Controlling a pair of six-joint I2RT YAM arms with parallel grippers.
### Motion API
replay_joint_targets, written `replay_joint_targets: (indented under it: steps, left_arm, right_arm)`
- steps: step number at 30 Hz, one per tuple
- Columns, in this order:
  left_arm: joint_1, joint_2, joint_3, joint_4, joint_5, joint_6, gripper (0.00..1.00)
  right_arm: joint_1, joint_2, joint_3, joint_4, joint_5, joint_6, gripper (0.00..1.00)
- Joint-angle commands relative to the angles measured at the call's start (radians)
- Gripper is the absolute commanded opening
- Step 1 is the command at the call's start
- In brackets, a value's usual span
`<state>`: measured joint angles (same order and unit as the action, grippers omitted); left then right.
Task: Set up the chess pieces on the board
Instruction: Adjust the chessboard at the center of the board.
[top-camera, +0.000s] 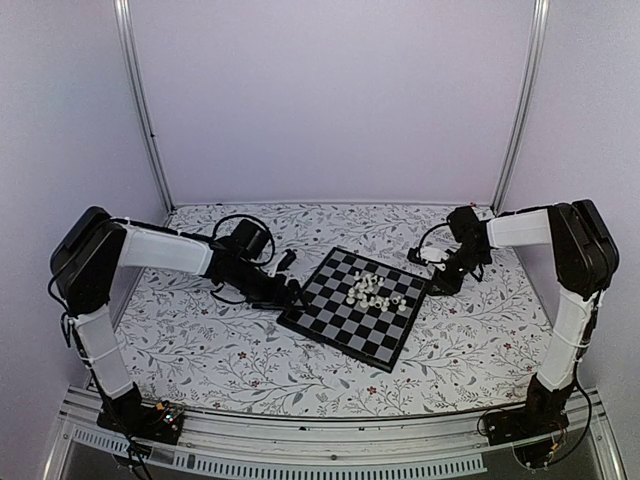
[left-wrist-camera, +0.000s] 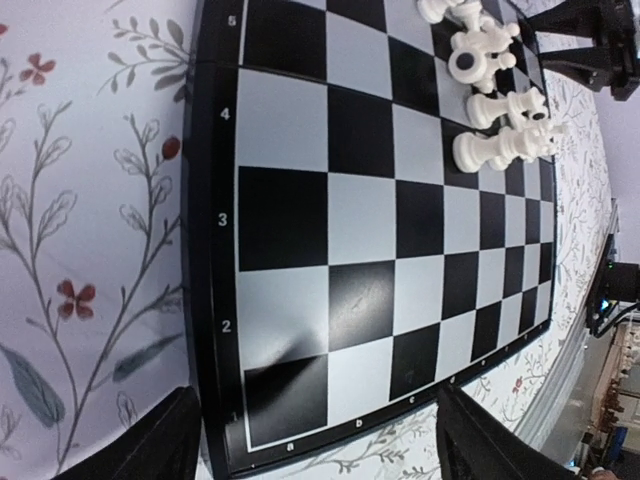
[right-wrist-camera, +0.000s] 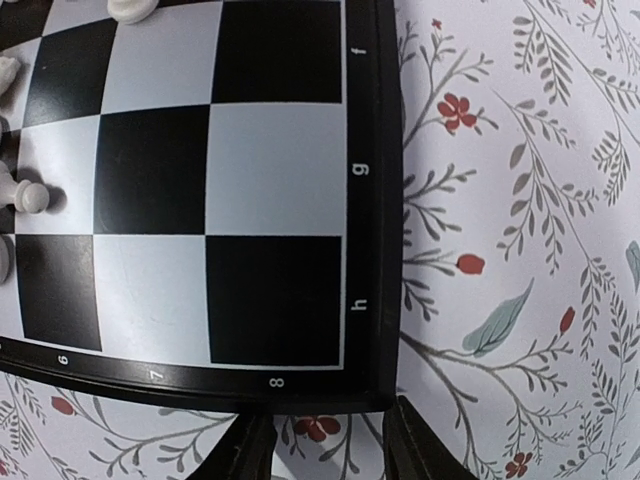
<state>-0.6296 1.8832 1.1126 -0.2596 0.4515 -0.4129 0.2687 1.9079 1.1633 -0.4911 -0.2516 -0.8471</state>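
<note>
The board (top-camera: 340, 318) lies turned like a diamond in the middle of the table. Several small white chess pieces (top-camera: 375, 292) stand and lie in a loose cluster on its far right part. My left gripper (top-camera: 294, 297) is low at the board's left corner, open and empty. In the left wrist view the gripper (left-wrist-camera: 320, 452) straddles the a1 corner of the board (left-wrist-camera: 300, 250), and the pieces (left-wrist-camera: 500, 110) are far ahead. My right gripper (top-camera: 438, 284) is partly closed and empty at the board's right corner. In the right wrist view this gripper (right-wrist-camera: 325, 450) sits just short of the h8 corner of the board (right-wrist-camera: 270, 300), and a white pawn (right-wrist-camera: 30, 196) stands at the left edge.
The table (top-camera: 200, 340) has a floral-patterned cover. Pale walls and two metal uprights (top-camera: 140, 100) close in the back and sides. The right arm shows as a dark shape (left-wrist-camera: 590, 50) beyond the pieces in the left wrist view.
</note>
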Motion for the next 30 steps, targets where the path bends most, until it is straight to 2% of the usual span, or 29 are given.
replay_joint_targets:
  steps: [1, 10, 14, 30]
  left_arm:
    - [-0.026, -0.109, -0.09, 0.037, -0.03, -0.044, 0.82]
    - [-0.046, -0.259, -0.258, 0.063, -0.073, -0.093, 0.82]
    - [-0.062, -0.284, -0.301, 0.078, -0.071, -0.106, 0.82]
    - [-0.203, -0.298, -0.312, 0.075, -0.117, -0.138, 0.81]
  right_arm:
    - [0.056, 0.084, 0.041, -0.005, -0.01, 0.023, 0.39]
    - [0.091, 0.185, 0.221, -0.061, -0.042, 0.046, 0.39]
    - [0.091, 0.196, 0.251, -0.068, -0.074, 0.062, 0.39]
    - [0.111, 0.266, 0.351, -0.072, -0.116, 0.124, 0.4]
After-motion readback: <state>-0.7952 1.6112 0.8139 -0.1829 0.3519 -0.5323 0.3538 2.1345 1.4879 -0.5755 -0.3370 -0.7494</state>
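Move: The chessboard lies slantwise between the hands, its middle about 15 cm right of the left hand and 1 cm ahead, 3 cm lower. From the right hand, beside the h8 corner, that middle is some 20 cm left and 5 cm back, 1 cm lower. The heap of white pieces sits level with the right hand, about 15 cm to its left. Left hand drags the chessboard's a1 corner back about 9 cm while right pushes h8 end left and forward. ##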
